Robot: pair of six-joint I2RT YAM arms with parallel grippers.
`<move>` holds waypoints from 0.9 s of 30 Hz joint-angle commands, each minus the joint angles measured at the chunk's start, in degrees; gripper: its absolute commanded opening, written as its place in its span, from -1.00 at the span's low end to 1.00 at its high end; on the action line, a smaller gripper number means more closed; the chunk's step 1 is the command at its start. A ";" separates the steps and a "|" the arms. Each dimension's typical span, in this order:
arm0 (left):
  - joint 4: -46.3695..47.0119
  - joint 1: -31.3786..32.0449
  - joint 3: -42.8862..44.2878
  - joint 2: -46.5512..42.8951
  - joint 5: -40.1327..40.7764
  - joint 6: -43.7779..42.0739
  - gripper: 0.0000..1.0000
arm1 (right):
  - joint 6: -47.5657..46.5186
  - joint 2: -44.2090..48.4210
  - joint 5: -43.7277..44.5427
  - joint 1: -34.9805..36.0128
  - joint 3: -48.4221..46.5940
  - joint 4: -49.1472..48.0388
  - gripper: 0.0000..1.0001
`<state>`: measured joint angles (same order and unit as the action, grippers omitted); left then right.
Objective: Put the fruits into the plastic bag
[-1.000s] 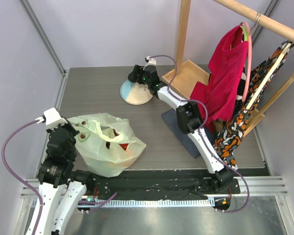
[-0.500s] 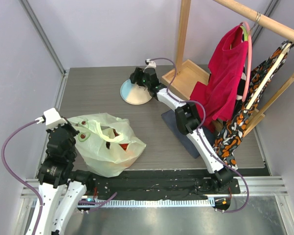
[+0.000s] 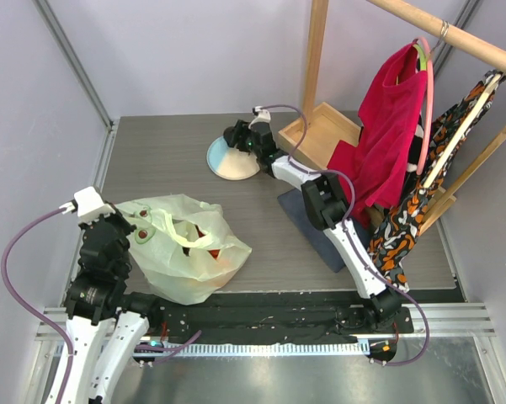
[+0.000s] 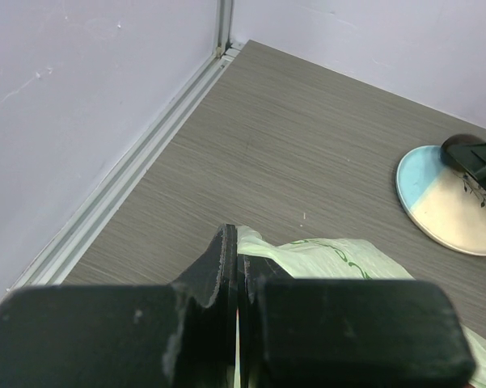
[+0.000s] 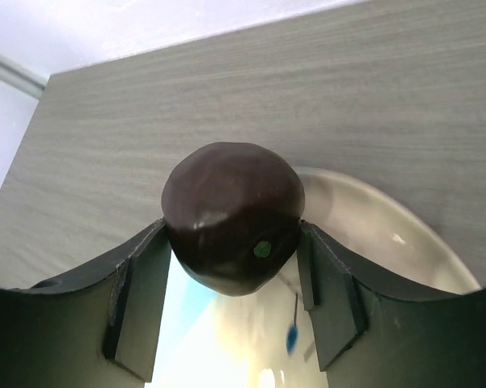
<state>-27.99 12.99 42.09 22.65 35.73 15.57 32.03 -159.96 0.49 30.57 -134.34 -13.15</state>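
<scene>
The pale green plastic bag (image 3: 185,257) (image 4: 331,259) lies at the table's near left, mouth open, with red fruits (image 3: 206,241) showing inside. My left gripper (image 3: 122,227) (image 4: 237,242) is shut on the bag's left edge, and the film sticks out past its fingertips. At the far middle, my right gripper (image 3: 233,135) (image 5: 233,242) reaches over a blue and cream plate (image 3: 231,162) (image 5: 388,242). Both its pads press on a dark brown-purple round fruit (image 5: 230,214) just above the plate.
A wooden tray (image 3: 320,135) sits right of the plate at the foot of a wooden rack (image 3: 316,59). A red cloth (image 3: 387,135) and a patterned cloth (image 3: 412,210) hang at the right. A dark mat (image 3: 307,215) lies under the right arm.
The right gripper's jaws have narrowed onto the dark fruit while the arm shifted slightly over the plate. The left gripper and the bag have stayed put.
</scene>
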 commanded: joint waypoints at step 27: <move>3.11 -0.34 1.24 2.57 -6.72 -0.98 -1.00 | -30.15 73.90 -14.73 23.45 68.59 -30.28 -0.52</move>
<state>-27.64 12.97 42.09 25.39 29.78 14.72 13.10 -91.00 -10.11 48.14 -69.84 -44.80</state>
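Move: The right hand grips the dark fruit at the far part of the plate; the plate's middle is about 5 cm back, straight in line and 4 cm below. The plastic bag it is bound for stands some 35 cm back and 11 cm left, its middle about 4 cm higher. The wooden tray is level with the hand, about 27 cm right. From the left hand, which holds the bag's rim, the bag's middle lies roughly 10 cm ahead, 12 cm right, 20 cm below. Still pinching the dark fruit, the right hand draws back level for about 4 cm, then lifts it steeply off the plate and swings back fast towards the bag, some 30 cm back and as much up in all, fingers tipping upward about 40 degrees and turning counter-clockwise. The left hand keeps its hold on the bag's rim and eases it about 2 cm right and slightly forward, turning a little clockwise. ##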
